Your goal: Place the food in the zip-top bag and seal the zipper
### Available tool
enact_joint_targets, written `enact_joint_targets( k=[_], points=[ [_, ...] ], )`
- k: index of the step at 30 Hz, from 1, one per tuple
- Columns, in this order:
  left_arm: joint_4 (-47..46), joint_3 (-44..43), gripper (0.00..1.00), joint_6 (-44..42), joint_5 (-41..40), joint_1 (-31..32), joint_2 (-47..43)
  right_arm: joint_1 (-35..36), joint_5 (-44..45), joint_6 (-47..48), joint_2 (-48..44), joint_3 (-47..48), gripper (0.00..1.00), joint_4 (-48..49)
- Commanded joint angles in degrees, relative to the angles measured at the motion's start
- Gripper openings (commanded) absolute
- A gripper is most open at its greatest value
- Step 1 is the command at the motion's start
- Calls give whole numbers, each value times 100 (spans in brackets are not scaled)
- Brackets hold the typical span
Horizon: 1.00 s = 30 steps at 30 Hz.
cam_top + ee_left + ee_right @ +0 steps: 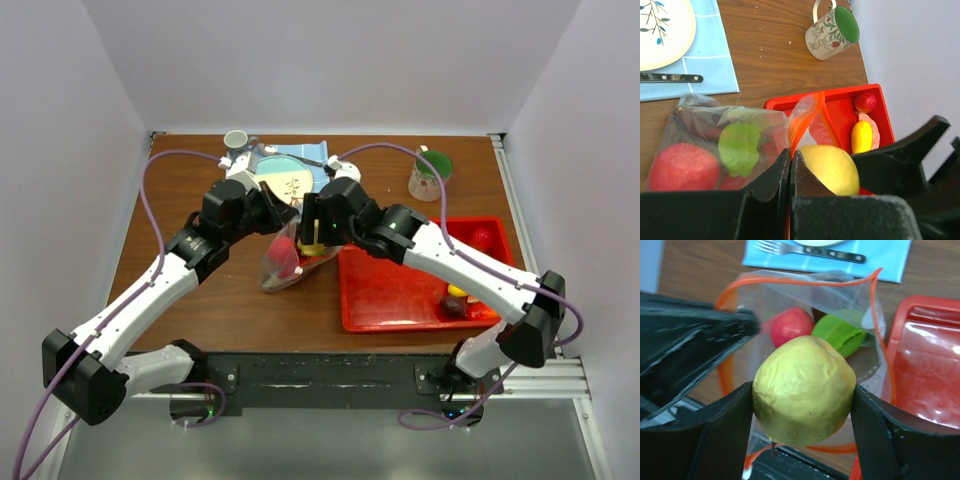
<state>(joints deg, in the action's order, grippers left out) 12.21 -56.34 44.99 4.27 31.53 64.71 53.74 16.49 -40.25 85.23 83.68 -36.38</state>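
The clear zip-top bag (283,264) hangs over the table left of the tray, its mouth held open. My left gripper (790,155) is shut on the bag's mouth edge, pinching the orange-red zipper (802,120). Inside the bag (700,125) lie a red fruit (682,167) and a green piece (739,147). My right gripper (802,400) is shut on a yellow fruit (802,392), holding it just over the open mouth ringed by the zipper (805,282). The same fruit (832,167) shows beside my left fingers. More food, a red piece (866,101) and a yellow piece (861,136), sits in the tray.
A red tray (400,300) stands right of the bag. Behind it is a patterned mug (430,175) with a green inside. A plate (285,183) on a blue mat, a knife (670,77), a fork (810,251) and another mug (832,31) lie at the back.
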Motion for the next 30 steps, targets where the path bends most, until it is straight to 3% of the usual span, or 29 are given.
enact_joint_targets(
  k=[1,2,5,10,13,17,20,26,30],
  points=[
    [-289,-53,0,54,21,11,-178,-21,609,-211,-103,394,78,-184],
    [-306,-44,0,53,21,2,-195,-21,758,-220,-138,395,88,-220],
    [-315,-35,0,45,56,2,-187,-21,1004,-133,-287,587,99,-430],
    [-394,-9,0,71,109,11,-186,-100,1593,-106,-541,992,99,-1273],
    [-360,-9,0,71,135,11,-213,-748,1691,-176,-893,608,99,-1783],
    [-324,0,0,36,135,11,-274,-2678,1261,-1,-1990,-543,99,-1864],
    [-307,9,0,18,205,11,-257,-3585,1339,193,-2309,-1247,99,-1960],
    [-351,61,0,1,293,2,-274,-4826,814,456,-2476,-2697,99,-1452],
    [-403,123,0,1,320,2,-283,-5188,452,483,-2292,-3401,99,-986]
  ],
)
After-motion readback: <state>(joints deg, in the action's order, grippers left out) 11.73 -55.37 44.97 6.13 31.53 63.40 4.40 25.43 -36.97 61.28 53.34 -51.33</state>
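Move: The round yellow fruit is held by the right hand in the zip-top bag's open mouth; the pocket it goes to is roughly 9 cm below that hand and 1 cm back, level left-to-right. In the bag the green pepper lies about 12 cm below, 1 cm ahead and 1 cm left, the big red fruit 12 cm below, 3 cm back and 7 cm left. The yellow mango is some 40 cm right, level ahead, 20 cm below. From the left hand, the pocket is about 6 cm back, 4 cm right and 11 cm below. The round yellow fruit is let go in the bag's mouth as the right fingers, after sinking about 1 cm, spread wide. The emptied hand rises clear of the bag, swings some 36 cm right over the red tray, turning about 50 degrees clockwise, then sinks towards the yellow mango, fingers still wide. The left hand stays, keeping its pinch on the zipper edge. ##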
